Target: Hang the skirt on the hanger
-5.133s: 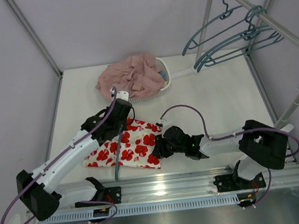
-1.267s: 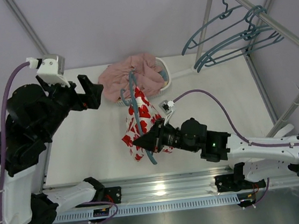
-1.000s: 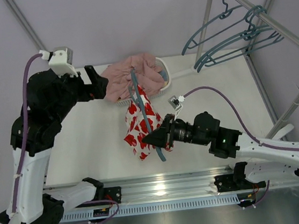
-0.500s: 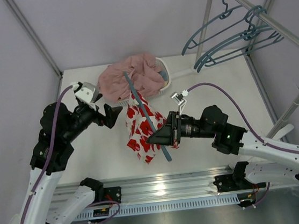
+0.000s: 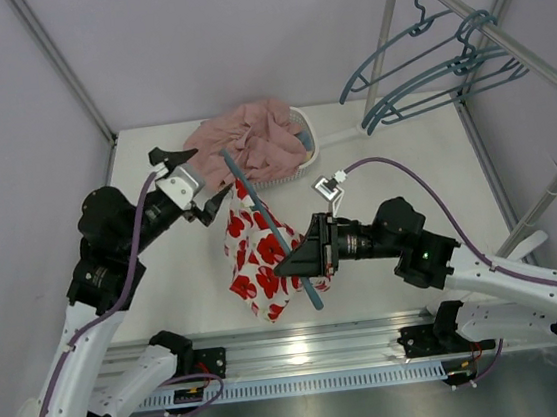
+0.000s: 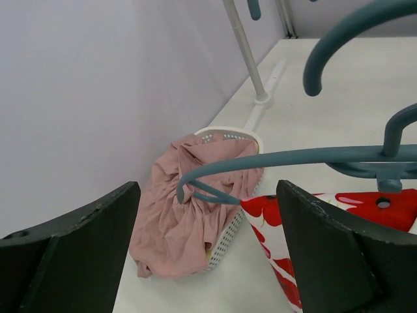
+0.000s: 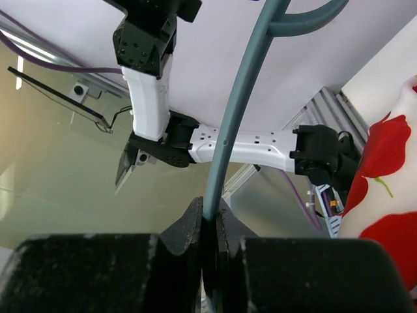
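My right gripper (image 5: pixel 285 265) is shut on the thin teal-grey hanger (image 5: pixel 265 220), pinching its bar (image 7: pixel 225 140) between both fingers and holding it up off the table. The white skirt (image 5: pixel 254 257) with red flowers hangs from the hanger; its cloth also shows at the right edge (image 7: pixel 389 195). My left gripper (image 5: pixel 198 182) is open near the hanger's far end. In the left wrist view the hanger's arm tip (image 6: pixel 189 189) lies between the wide-apart fingers (image 6: pixel 78 248), untouched, with the skirt (image 6: pixel 391 202) to the right.
A dusty-pink garment (image 5: pixel 246 142) spills over a white perforated basket (image 5: pixel 307 143) at the back, just behind the hanger tip. Several more teal hangers (image 5: pixel 434 70) hang on a metal rack rail (image 5: pixel 506 42) at the back right. Frame posts stand at the table's corners.
The left arm has swung down from high on the left and brought its open gripper up to the hanger's far end. The right gripper kept its hold, tilting hanger and skirt slightly leftward.
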Available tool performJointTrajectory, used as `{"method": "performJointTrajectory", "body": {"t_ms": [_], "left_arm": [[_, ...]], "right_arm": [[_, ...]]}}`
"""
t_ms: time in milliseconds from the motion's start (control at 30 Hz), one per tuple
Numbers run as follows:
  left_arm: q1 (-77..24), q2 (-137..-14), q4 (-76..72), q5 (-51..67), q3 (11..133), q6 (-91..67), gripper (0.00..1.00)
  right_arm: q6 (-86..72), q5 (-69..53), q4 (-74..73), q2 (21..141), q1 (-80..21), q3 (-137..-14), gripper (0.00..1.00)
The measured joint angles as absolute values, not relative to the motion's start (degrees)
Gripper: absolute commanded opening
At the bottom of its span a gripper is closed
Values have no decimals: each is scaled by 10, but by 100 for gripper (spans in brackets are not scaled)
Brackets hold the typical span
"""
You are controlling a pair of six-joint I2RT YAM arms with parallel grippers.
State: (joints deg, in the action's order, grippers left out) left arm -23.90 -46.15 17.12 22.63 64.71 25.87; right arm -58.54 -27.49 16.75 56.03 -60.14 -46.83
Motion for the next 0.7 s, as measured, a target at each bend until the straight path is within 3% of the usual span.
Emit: {"method": "performJointTrajectory", "body": {"t_ms": [200,567,667,700], "left_arm": [[-243,-470,171,266,647,321,89],[-288,-528,167,283,651,382,75],[-297,-529,155,281,647,393,63],[-299,-529,150,280,646,396,53]], "right_arm": [[-600,-286,176,560,-605,-468,0],[-615,-305,185,555,-606,-468,0],[-620,-310,190,555,-606,-468,0],[-620,-309,192,555,-606,-468,0]]}}
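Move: The far end of the hanger bar stands just off the left hand's open fingers, about 4 cm ahead, 3 cm to the right and level with them. The skirt hangs from the hanger, its middle some 8 cm back, 8 cm right and 16 cm below. The laundry basket is about 36 cm ahead, 14 cm right and 38 cm down. From the right hand, the hanger's far end is about 20 cm ahead, 10 cm left and slightly higher. The left hand brings its fingers around the hanger's far end, going about 5 cm to the right and sinking some 2 cm; it turns about 10 degrees clockwise while its left side rises, and the fingers start to close but are still well open. The right hand keeps its pinch on the near part of the hanger and eases it back and up, a centimetre or two each way. ##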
